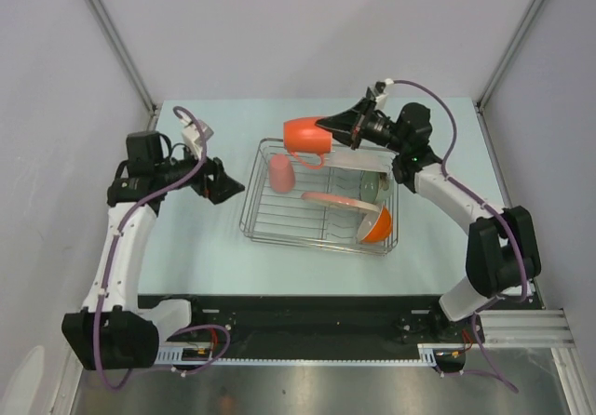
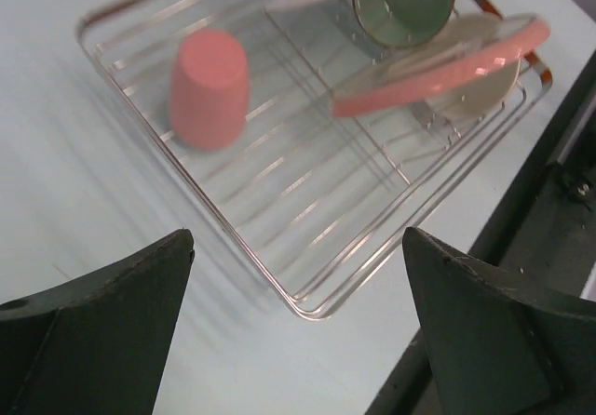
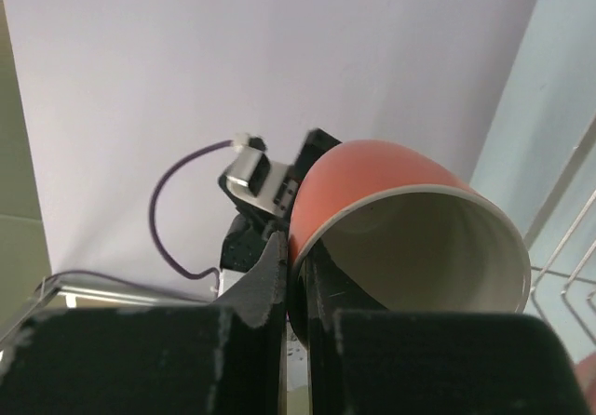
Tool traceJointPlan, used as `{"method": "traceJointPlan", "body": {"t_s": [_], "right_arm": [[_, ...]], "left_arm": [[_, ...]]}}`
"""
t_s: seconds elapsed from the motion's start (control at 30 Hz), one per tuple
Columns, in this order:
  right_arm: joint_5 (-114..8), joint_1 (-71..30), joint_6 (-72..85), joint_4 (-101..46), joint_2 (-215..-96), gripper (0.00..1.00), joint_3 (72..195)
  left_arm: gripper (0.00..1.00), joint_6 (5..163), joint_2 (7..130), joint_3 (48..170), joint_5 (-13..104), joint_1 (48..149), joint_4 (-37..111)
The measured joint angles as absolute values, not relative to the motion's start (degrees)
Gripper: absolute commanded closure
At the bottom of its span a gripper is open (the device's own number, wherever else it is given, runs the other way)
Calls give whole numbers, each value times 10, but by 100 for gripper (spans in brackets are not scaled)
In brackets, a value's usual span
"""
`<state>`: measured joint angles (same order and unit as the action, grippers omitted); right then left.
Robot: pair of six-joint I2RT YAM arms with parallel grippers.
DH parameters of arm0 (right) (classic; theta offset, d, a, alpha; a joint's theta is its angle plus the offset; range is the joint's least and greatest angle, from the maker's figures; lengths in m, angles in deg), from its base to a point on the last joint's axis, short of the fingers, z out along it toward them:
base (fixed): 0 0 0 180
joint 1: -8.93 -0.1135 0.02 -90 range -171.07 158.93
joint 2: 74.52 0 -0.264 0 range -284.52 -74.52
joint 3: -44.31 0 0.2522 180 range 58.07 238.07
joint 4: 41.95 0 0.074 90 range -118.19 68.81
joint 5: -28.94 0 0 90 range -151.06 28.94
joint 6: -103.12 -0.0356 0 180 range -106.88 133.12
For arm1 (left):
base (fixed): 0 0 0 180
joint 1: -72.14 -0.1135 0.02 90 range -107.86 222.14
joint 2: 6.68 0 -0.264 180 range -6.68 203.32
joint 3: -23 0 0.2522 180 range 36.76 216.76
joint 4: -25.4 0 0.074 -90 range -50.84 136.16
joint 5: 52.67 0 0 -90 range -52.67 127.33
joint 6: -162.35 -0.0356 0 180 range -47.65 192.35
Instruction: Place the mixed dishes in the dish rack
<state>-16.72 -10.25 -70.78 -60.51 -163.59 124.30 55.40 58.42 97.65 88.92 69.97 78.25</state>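
My right gripper (image 1: 339, 128) is shut on the rim of an orange mug (image 1: 307, 136), white inside, and holds it on its side above the far edge of the dish rack (image 1: 251, 216). The right wrist view shows the mug (image 3: 391, 201) with one finger inside its wall and one outside, at the right gripper (image 3: 296, 247). In the rack are an upside-down coral-pink cup (image 1: 281, 173), a pink plate (image 1: 337, 200), a pale green bowl (image 1: 372, 187) and an orange bowl (image 1: 375, 225). My left gripper (image 1: 228, 185) stands open and holds nothing, left of the rack.
The left wrist view looks between the open left gripper (image 2: 298, 240) at the rack's near corner (image 2: 307, 308), the cup (image 2: 209, 89), plate (image 2: 447, 66) and green bowl (image 2: 405, 4). Grey walls enclose the pale blue table (image 1: 196, 257); a black rail (image 1: 307, 327) runs along the near edge.
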Motion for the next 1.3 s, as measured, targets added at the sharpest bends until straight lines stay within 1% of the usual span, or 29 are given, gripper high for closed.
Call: {"method": "traceJointPlan", "body": {"t_s": [0.1,0.23,0.4,0.6,0.73,0.93,1.3], "right_arm": [[-165,-130,-737,-651,-1656,100,1243],[-166,-150,-765,-695,-1669,100,1243],[-175,-181,-811,-762,-1695,100,1243],[-184,-219,-832,-783,-1718,100,1243],[-188,-228,-844,-798,-1728,100,1245],[-201,-235,-862,-817,-1755,100,1267],[-207,-237,-870,-820,-1776,100,1283]], "left_arm": [[0,583,572,1026,886,697,759],[1,636,599,1070,910,697,731],[1,777,602,1056,965,697,615],[0,953,596,1031,1024,697,456],[0,1016,600,1029,1046,697,398],[0,1049,600,992,1056,699,358],[0,1022,602,975,1050,700,358]]}}
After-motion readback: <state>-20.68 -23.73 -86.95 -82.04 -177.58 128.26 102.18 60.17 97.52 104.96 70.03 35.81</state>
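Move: The orange mug, pinched by its rim in the right gripper and lying on its side with its base turned left, is about 20 cm right of the left hand, some 7 cm farther out and 13 cm higher. From the right hand, the open left gripper lies roughly 25 cm left, 8 cm back and 13 cm below. Counted from the left hand, the pink cup stands about 12 cm ahead, 13 cm right and 16 cm below; the leaning plate is about 28 cm right, 4 cm ahead and 14 cm below. Bring the open left gripper up about 11 cm net, rising a little past that and easing back down, and slightly right, levelling its down-slanting fingers by nearly 30 degrees so they face the mug's base. Meanwhile keep the right grip on the rim and carry the mug some 10 cm left and slightly back, high over the rack towards the left fingers. Turn it a little counter-clockwise, slowing near them; don't close the left fingers yet. ##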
